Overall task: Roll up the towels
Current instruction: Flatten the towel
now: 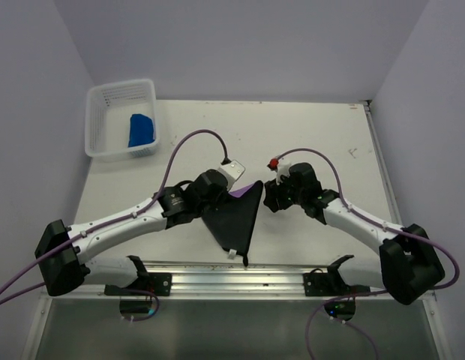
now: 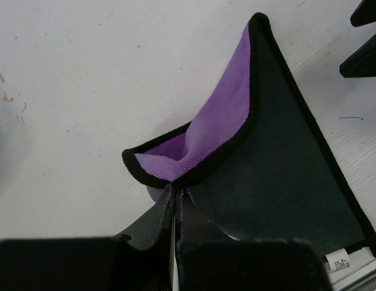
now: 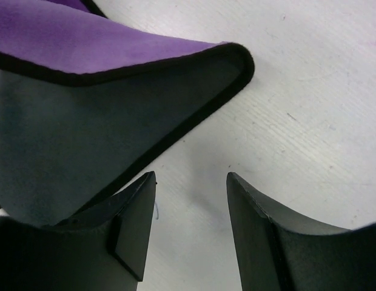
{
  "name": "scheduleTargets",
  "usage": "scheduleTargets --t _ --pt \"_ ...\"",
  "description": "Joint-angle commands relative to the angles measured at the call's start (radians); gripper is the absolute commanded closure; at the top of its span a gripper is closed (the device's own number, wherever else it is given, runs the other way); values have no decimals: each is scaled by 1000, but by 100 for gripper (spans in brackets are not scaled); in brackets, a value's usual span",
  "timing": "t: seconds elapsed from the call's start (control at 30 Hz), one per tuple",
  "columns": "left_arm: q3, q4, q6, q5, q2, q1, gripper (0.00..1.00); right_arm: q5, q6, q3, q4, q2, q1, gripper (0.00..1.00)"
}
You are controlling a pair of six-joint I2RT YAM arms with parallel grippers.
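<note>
A black-edged towel [image 1: 236,217], dark grey on one face and purple on the other, is lifted into a peaked fold at the table's front centre. My left gripper [image 2: 176,191] is shut on its folded edge, where the purple face [image 2: 218,121] curls inward. The same left gripper [image 1: 215,196] sits at the towel's left side. My right gripper [image 1: 268,196] stands open just right of the towel's raised corner [image 3: 236,60], with only bare table between its fingertips [image 3: 191,176]. A bright blue towel [image 1: 141,130] lies bunched in the basket.
A white mesh basket [image 1: 121,86] stands at the back left corner of the table. A white label tag [image 1: 232,253] hangs at the towel's near corner by the metal rail [image 1: 232,279] along the front edge.
</note>
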Motion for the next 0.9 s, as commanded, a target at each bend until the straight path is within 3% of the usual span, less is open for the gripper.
scheduleTargets --t 0.0,0.43,0.87 --pt "-23 3 -40 -59 4 15 100 78 -38 92 39 95 1 46" --pt "-36 60 -18 -31 65 76 100 136 -96 354 25 452 1 47" --pt "-22 87 19 3 94 104 100 134 -84 495 -45 618 -12 50"
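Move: The towel's free far-right corner lies roughly 10 cm ahead of the open right hand, 4 cm to its left and 7 cm below. Also from the right hand, the towel's near-right corner is about 15 cm back and 8 cm left, and the white label some 12 cm back and 12 cm left, both about 8 cm below. From the left hand, already pinching the far edge, the free corner is about 10 cm ahead, 12 cm right and 14 cm below. Forward and down, swinging slightly left, the right hand reaches about 10 cm out and 5 cm lower towards the towel's free far-right corner, slowing as it comes over it, rolling some 10 degrees right side up with fingers still parted. The left hand keeps its pinch on the far edge while sinking about 4 cm and easing a little forward and left. ##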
